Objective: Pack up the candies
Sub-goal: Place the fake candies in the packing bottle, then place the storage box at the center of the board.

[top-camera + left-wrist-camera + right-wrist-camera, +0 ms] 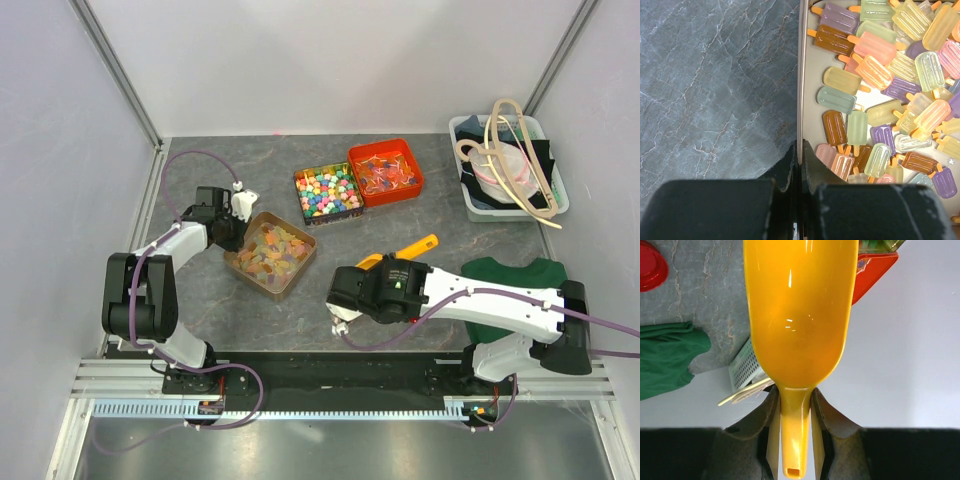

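Observation:
The candies (272,250) are flat pastel ice-lolly shapes piled in a brown tray (243,270) left of centre. In the left wrist view the candies (875,70) fill the tray to the right of its thin wall (801,75). My left gripper (800,155) is shut on that wall, one finger outside and one inside; from above the left gripper (238,232) sits at the tray's far left corner. My right gripper (793,395) is shut on the handle of a yellow scoop (800,315), whose bowl looks empty. From above, the scoop (415,247) pokes out beyond the right wrist, to the right of the tray.
A box of bright candies (327,192) and a red box (386,172) stand behind the tray. A white basket (507,165) with wooden hangers is at the back right. A green cloth (510,275) lies under the right arm.

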`<state>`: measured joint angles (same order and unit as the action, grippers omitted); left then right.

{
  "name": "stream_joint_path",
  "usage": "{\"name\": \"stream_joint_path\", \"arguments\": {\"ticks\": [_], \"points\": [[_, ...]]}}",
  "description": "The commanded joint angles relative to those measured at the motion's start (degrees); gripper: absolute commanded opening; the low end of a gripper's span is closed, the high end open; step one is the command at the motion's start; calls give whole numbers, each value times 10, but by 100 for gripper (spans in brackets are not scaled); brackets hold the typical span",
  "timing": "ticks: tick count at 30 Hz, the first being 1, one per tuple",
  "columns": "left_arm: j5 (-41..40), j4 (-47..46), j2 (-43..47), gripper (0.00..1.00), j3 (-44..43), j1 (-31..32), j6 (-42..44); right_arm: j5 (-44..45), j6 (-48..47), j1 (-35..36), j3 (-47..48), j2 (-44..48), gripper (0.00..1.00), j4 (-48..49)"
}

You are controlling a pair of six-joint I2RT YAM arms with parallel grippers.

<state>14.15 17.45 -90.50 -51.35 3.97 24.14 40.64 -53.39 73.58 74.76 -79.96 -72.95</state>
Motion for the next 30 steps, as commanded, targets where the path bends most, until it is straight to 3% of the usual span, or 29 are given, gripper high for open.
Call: {"name": "stream_joint_path", "arguments": {"ticks": [1, 7, 12, 18, 30], "points": [[45, -31, 7, 2, -7, -4, -4, 51, -1, 12, -2, -5, 0, -3], [54, -32, 10, 2, -5, -5, -4, 42, -3, 11, 24, -5, 0, -4], [85, -28, 20, 2, 2, -5, 3, -63, 29, -14, 140, -36, 0, -45], [121, -20, 37, 2, 2, -4, 3, -147, 22, -77, 188, -77, 0, -10], [134, -7, 112, 2, -7, 3, 0, -24, -34, -113, 176, -215, 0, 247]]}}
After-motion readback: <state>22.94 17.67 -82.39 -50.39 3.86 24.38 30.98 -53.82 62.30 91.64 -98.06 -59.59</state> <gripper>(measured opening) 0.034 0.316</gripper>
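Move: The right hand, still holding the apparently empty scoop by its neck, has the bin of candies about 28 cm to its left, level fore and aft, some 19 cm below. The packing bottle stands about 9 cm left and 12 cm back, the pom-pom box some 13 cm left and 17 cm ahead. The left hand already pinches the bin's rim, with the candies' middle about 7 cm right and 5 cm back of it. Right hand swings the scoop about 10 cm left-forward towards the bin; left hand lifts its rim 4 cm. ##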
